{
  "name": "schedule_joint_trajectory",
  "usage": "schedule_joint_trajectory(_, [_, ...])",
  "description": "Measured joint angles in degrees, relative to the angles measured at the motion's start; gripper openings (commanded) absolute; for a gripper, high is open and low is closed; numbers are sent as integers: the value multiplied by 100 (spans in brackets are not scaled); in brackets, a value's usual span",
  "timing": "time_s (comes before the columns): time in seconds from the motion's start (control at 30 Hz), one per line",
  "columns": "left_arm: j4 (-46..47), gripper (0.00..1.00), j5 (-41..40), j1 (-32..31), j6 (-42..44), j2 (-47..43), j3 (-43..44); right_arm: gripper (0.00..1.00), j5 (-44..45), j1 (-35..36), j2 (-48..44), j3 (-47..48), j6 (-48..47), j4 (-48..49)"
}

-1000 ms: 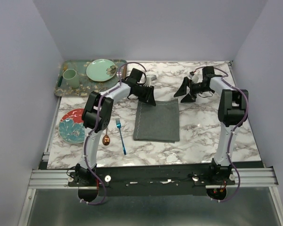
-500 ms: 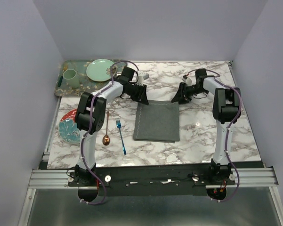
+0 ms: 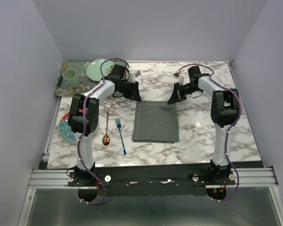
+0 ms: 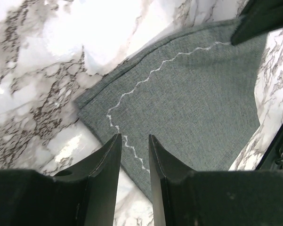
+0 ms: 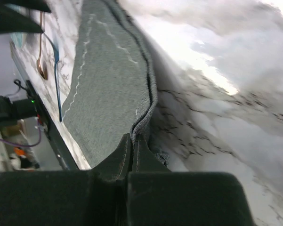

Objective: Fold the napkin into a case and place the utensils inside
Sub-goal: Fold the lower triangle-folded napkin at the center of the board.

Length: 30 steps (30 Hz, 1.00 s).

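Observation:
The dark grey napkin lies folded flat on the marble table. My right gripper is at its far right corner, shut on the cloth's edge, which is lifted slightly into the closed jaws. My left gripper hovers at the far left corner, its jaws narrowly open over the stitched border with nothing pinched. The blue fork and the copper spoon lie left of the napkin, side by side.
A patterned green tray at the back left holds a pale green plate and a green cup. A red and teal plate sits at the left edge, partly behind my left arm.
The right gripper has moved left onto the napkin's far right corner and closed on it. The left gripper has drawn back left to the far left corner, still open.

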Motion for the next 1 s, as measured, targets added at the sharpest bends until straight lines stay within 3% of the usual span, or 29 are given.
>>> schedule_joint_trajectory(0.27, [63,38,-111,249,2,-282,-306,0,415,704,-920,-385,-1305,22])
schedule_joint_trajectory(0.53, [131,38,-131,492,-2,-533,-678,1,1016,1283,-1246,-962,-2686,31])
schedule_joint_trajectory(1.0, [151,38,-151,761,127,-706,-918,1,1495,1683,-2251,-2044,-5484,28])
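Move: My right hand already pinches the napkin's far right corner. The napkin's middle, which I fold towards, lies about 10 cm back and 7 cm left of that hand, some 3 cm lower. The napkin's far left corner is 18 cm to its left and 1 cm farther out. The fork lies 27 cm left and 19 cm back. From my idle left hand, the napkin's middle is 12 cm back, 10 cm right and about 6 cm below. Keeping my right fingers shut on the napkin's corner, I lift it leftward about 3 cm, then bring it back and down over the cloth towards the middle, some 9 cm back and 4 cm left in all. Meanwhile I roll that wrist about 70 degrees, counter-clockwise seen from behind the hand. My left hand clears out about 7 cm to the left, its fingers staying partly open. ##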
